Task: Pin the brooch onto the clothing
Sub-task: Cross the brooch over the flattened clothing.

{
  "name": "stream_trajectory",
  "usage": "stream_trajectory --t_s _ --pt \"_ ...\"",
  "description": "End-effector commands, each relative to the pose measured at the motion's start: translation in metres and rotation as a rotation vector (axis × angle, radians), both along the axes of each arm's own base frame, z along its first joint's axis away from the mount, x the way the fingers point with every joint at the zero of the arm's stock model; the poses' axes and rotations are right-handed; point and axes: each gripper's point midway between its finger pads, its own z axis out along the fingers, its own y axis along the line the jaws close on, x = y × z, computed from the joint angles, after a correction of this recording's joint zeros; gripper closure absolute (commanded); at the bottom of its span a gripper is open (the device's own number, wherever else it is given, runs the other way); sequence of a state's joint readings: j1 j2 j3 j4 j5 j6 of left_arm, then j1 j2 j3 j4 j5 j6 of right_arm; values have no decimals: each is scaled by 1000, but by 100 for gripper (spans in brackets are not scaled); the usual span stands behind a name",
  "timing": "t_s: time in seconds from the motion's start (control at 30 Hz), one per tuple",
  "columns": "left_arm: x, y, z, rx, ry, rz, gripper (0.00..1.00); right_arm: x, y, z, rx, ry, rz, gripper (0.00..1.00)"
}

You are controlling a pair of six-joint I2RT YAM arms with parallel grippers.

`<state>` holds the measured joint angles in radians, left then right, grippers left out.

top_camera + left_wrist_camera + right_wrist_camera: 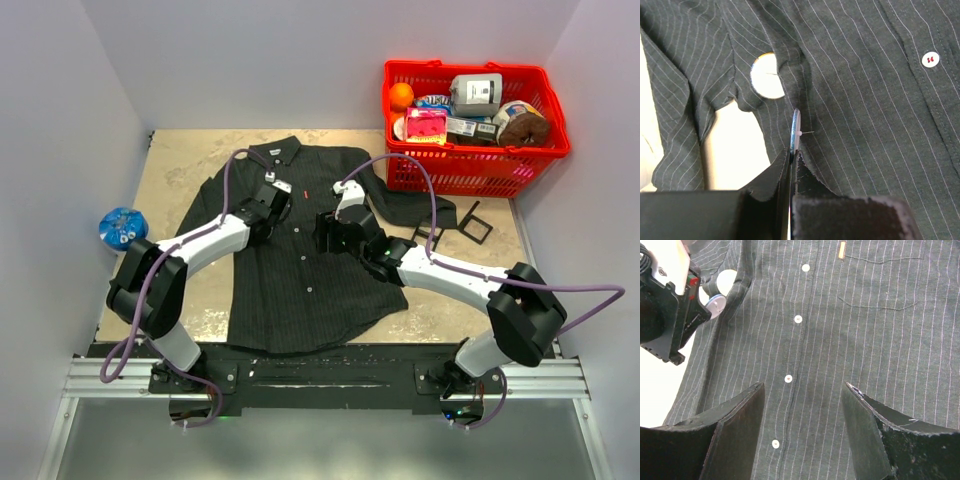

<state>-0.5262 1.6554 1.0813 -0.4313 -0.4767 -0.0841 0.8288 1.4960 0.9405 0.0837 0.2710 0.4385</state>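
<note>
The clothing (300, 270), a dark pinstriped shirt with pale buttons, lies flat on the table. My left gripper (792, 155) is shut on the brooch (796, 129), a thin blue-and-white disc seen edge-on. Its short pin points right and its tip is in the air above the shirt. In the top view the left gripper (274, 203) hovers over the shirt's upper left chest, near the small red tag (285, 187). My right gripper (802, 385) stands open just above the button placket (788, 378), holding nothing. The right wrist view also shows the brooch (716, 305) at the left gripper's tip.
A red basket (478, 165) full of groceries stands at the back right. Two black square frames (472, 224) lie beside the shirt's right sleeve. A blue round object (122, 228) sits at the table's left edge. A pale round patch (767, 75) shows beside the shirt fold.
</note>
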Motion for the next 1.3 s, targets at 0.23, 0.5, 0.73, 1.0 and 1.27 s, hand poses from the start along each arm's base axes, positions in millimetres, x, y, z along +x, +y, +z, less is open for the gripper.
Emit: stream_trajectory --t_s 0.23,0.5,0.73,1.0,1.27 --pt "-4 14 19 12 -36 -23 100 -5 23 17 123 -28 91 32" --pt "-9 34 17 -47 -30 -3 100 -21 84 -6 247 36 254 33" --pt "-13 35 -1 -66 18 -7 100 -26 135 -27 311 76 318 37" --pt "-15 36 -12 -58 59 5 100 -19 161 -51 339 120 340 38" --pt "-15 40 -11 -58 55 19 100 -10 179 -57 360 112 359 40"
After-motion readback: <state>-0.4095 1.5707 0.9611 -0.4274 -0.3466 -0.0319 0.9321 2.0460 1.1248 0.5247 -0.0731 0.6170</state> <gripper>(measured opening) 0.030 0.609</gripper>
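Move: The left hand still pinches the brooch in its tips, over the left side of the clothing; the patch of cloth being worked lies about 3 cm back, 2 cm left and 5 cm below. From that hand the pinned white disc is some 5 cm ahead, 3 cm left, the nearest shirt button 9 cm ahead, 8 cm right. From the right hand that patch is about 18 cm left, 1 cm back, 12 cm down, and the brooch 16 cm left, 2 cm ahead, 7 cm below. The open right hand sweeps about 16 cm left across the placket towards the held brooch, sinking some 9 cm to come low over the cloth beside it, with a slight draw back partly regained, while its wrist turns about 20 degrees counter-clockwise, its left side rolls up and its fingers tip further down. The left hand keeps its pinch on the brooch, pin pointing right, and makes way with a quick, slightly rising shift of about 4 cm to the left, then draws back and settles nearly 3 cm lower, ending about 2 cm back from its start, with the brooch over the cloth nearer the left edge. ##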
